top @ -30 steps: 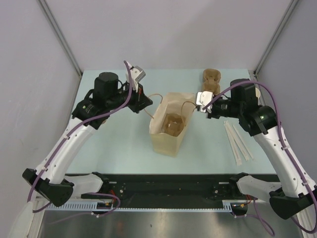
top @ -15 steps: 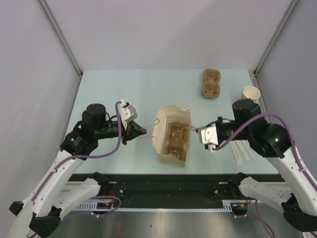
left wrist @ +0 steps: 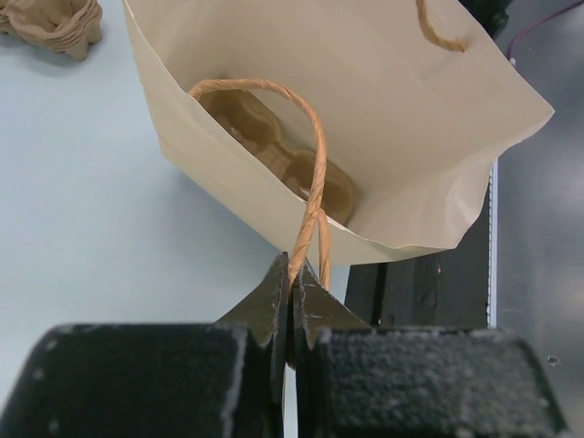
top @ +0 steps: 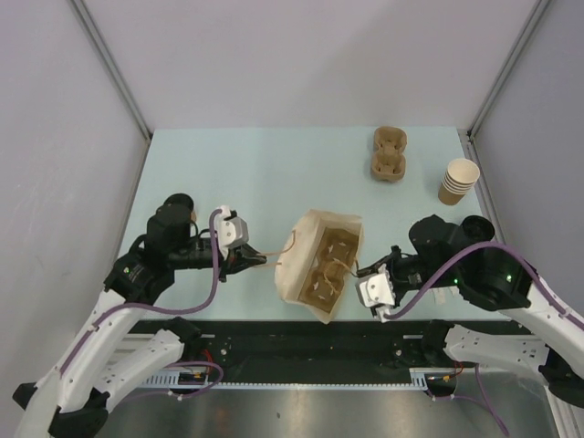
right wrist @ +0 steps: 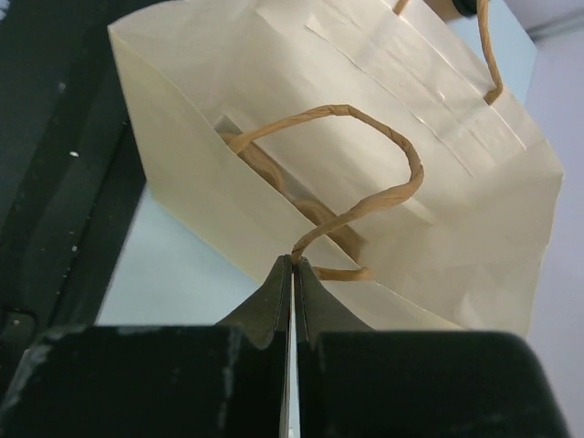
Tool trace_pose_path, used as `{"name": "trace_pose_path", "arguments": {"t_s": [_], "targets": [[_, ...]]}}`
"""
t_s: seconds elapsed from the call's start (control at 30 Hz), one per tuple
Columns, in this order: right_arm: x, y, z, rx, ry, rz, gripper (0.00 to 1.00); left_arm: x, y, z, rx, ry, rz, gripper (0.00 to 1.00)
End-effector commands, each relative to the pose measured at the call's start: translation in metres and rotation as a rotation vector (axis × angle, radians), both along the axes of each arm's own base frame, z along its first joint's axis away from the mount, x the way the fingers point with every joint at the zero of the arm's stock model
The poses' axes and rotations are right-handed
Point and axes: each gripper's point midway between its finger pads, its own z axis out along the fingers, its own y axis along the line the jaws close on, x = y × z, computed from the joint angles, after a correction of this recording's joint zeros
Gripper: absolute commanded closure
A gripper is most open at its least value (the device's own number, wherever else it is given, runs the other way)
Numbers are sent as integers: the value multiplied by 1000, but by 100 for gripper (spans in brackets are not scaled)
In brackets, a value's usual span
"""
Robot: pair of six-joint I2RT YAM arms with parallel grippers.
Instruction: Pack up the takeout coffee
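Note:
The tan paper bag (top: pixel 310 239) stands open mid-table near the front edge, and it leans. My left gripper (top: pixel 258 262) is shut on its left twisted handle (left wrist: pixel 315 155), which is pinched at the tips of the left gripper (left wrist: pixel 294 274). My right gripper (top: pixel 359 272) is shut on the other handle (right wrist: pixel 383 196), which is caught at the tips of the right gripper (right wrist: pixel 294 263). A brown pulp cup carrier (top: pixel 327 270) lies inside the bag. The takeout coffee cups (top: pixel 459 181), brown paper and white inside, stand stacked at the back right, away from both grippers.
A stack of pulp carriers (top: pixel 388 152) sits at the back of the table. The black rail (top: pixel 274 339) runs along the front edge just below the bag. Grey walls close in both sides.
Both arms have drawn back toward the near edge with the handles held. The bag came nearer with them and turned. The cup stack, earlier behind the right arm, now shows.

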Motion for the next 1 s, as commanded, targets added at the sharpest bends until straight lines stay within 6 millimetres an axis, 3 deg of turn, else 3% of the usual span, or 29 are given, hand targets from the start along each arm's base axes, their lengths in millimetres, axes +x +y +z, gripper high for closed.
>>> {"name": "trace_pose_path", "arguments": {"t_s": [0.0, 0.17, 0.33, 0.4, 0.43, 0.53, 0.57, 0.73, 0.8, 0.83, 0.97], "targets": [[39, -2, 2, -3, -73, -152, 100, 22, -7, 29, -59, -10, 88, 100], [68, -9, 6, 12, -93, -239, 99, 56, -16, 45, -98, 33, 208, 100], [96, -24, 10, 27, -120, -314, 89, 81, -24, 52, -116, 92, 289, 98], [105, -27, 13, 32, -134, -335, 78, 85, -27, 51, -113, 106, 294, 94], [107, -28, 13, 32, -140, -340, 73, 85, -27, 52, -116, 111, 294, 86], [114, -33, 15, 27, -165, -356, 46, 86, -29, 57, -131, 112, 293, 75], [116, -35, 16, 20, -181, -356, 42, 88, -30, 59, -133, 110, 293, 70], [124, -40, 27, 44, -235, -390, 29, 95, -37, 78, -139, 102, 279, 34], [125, -42, 32, 55, -244, -409, 28, 97, -37, 87, -150, 90, 280, 27], [126, -44, 35, 60, -257, -419, 26, 97, -37, 91, -156, 83, 284, 16], [129, -51, 49, 103, -289, -483, 21, 105, -30, 110, -174, 56, 335, 3]]}}
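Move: The paper bag hangs between the two hands, each already pinching one of its handles. Its middle is some 15 cm to the right of the left hand and 7 cm to the left of the right hand, 2 or 3 cm ahead and about 12 cm below both. From the left hand, the lidded coffee cup stands about 28 cm ahead and 28 cm left. From the right hand, the spare carrier lies roughly 48 cm ahead and 19 cm right, the paper cups 42 cm ahead and 38 cm right, all some 20 cm lower. The bag is carried forward over the table by its handles, both hands going out together and slightly to the right, 10 to 12 cm in all. Some 7 cm along, the fingers begin to spread and come free of both handles; the left hand then rises about 5 cm, the right barely 2. The left hand swings counter-clockwise and the right clockwise, roughly 20 degrees each. ##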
